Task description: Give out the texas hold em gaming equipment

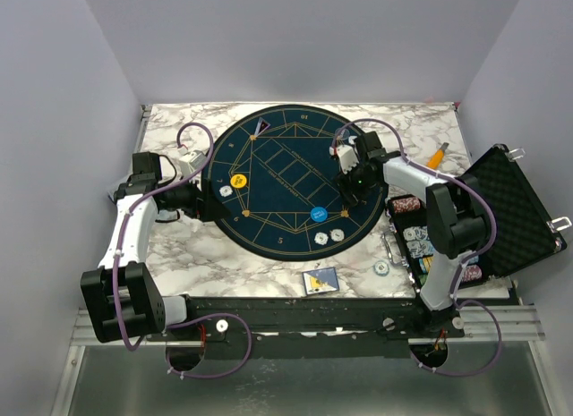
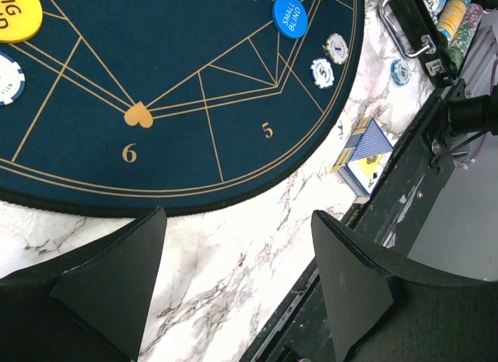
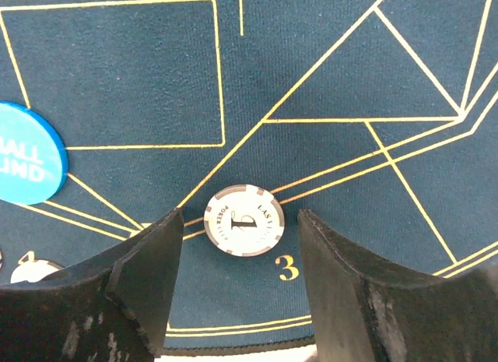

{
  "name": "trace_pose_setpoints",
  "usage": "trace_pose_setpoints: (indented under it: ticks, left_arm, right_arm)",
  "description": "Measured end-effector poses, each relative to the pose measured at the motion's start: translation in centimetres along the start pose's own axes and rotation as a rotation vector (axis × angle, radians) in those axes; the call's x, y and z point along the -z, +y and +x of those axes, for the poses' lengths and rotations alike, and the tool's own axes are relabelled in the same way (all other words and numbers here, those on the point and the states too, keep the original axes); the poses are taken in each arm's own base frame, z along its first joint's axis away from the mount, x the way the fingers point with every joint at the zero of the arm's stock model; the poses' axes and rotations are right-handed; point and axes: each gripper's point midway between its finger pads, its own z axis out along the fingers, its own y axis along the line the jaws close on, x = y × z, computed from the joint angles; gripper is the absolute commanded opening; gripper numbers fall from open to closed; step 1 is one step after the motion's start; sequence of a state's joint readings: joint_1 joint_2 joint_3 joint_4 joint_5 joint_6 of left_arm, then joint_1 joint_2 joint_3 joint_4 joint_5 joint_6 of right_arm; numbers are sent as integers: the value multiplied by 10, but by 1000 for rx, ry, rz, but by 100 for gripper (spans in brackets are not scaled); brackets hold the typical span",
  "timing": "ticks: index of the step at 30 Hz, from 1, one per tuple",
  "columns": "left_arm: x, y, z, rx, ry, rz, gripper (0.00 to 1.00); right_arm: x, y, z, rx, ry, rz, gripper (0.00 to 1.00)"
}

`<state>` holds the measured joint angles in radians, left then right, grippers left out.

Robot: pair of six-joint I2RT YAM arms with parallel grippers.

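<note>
A whitish poker chip (image 3: 243,219) lies flat on the dark blue mat (image 3: 327,66) by the number 3. My right gripper (image 3: 239,223) stands open around it, with a gap on each side. The blue button disc (image 3: 23,163) lies to its left. In the top view the right gripper (image 1: 349,191) is over the mat's right edge. My left gripper (image 2: 237,222) is open and empty above marble, just off the mat near the yellow disc (image 1: 238,180) and a chip (image 1: 226,191). Two chips (image 2: 322,72) lie near the blue disc (image 2: 289,15). A card deck (image 1: 320,281) lies near the front edge.
The open black case (image 1: 515,219) with stacked chips (image 1: 407,206) stands at the right, beside the right arm. One loose chip (image 1: 382,267) lies on the marble next to it. An orange-handled tool (image 1: 437,155) lies at the back right.
</note>
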<state>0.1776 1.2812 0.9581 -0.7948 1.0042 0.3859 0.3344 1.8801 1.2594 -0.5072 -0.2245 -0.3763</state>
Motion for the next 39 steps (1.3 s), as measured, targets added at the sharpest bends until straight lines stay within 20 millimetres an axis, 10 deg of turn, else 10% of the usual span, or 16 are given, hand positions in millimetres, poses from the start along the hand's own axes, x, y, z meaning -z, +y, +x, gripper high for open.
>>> trace_pose_setpoints:
  ticks: [14, 28, 39]
  left_arm:
    - [-1, 1, 0, 4, 2, 1, 78]
    - [0, 1, 0, 6, 1, 0, 78]
    - [15, 17, -13, 72, -69, -5, 78]
  right_arm:
    - [-8, -4, 2, 23, -6, 16, 36]
    - [0, 4, 1, 31, -1, -14, 33]
    - [15, 51, -75, 158, -129, -63, 33]
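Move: The white chip beside the mat's 3 lies flat between the right hand's open fingertips, about 1 cm below the hand point and neither ahead nor aside. From that hand, the small blind disc is roughly 11 cm left and 5 cm back; two chips lie farther back, one about 6 left and 11 back, the other 11 left and 12 back. For the left hand, the white chip is some 40 cm right, 9 ahead and 14 below. The white chip is pinched edge to edge between the right fingertips, which sink about 1 cm around it and close from over half open. The right hand then lifts it and speeds off left towards the middle of the mat, ending about 8 cm left and 5 cm higher, turning some 10 degrees counter-clockwise. Late on, the empty left hand backs off about 2 cm left and a little forward. ##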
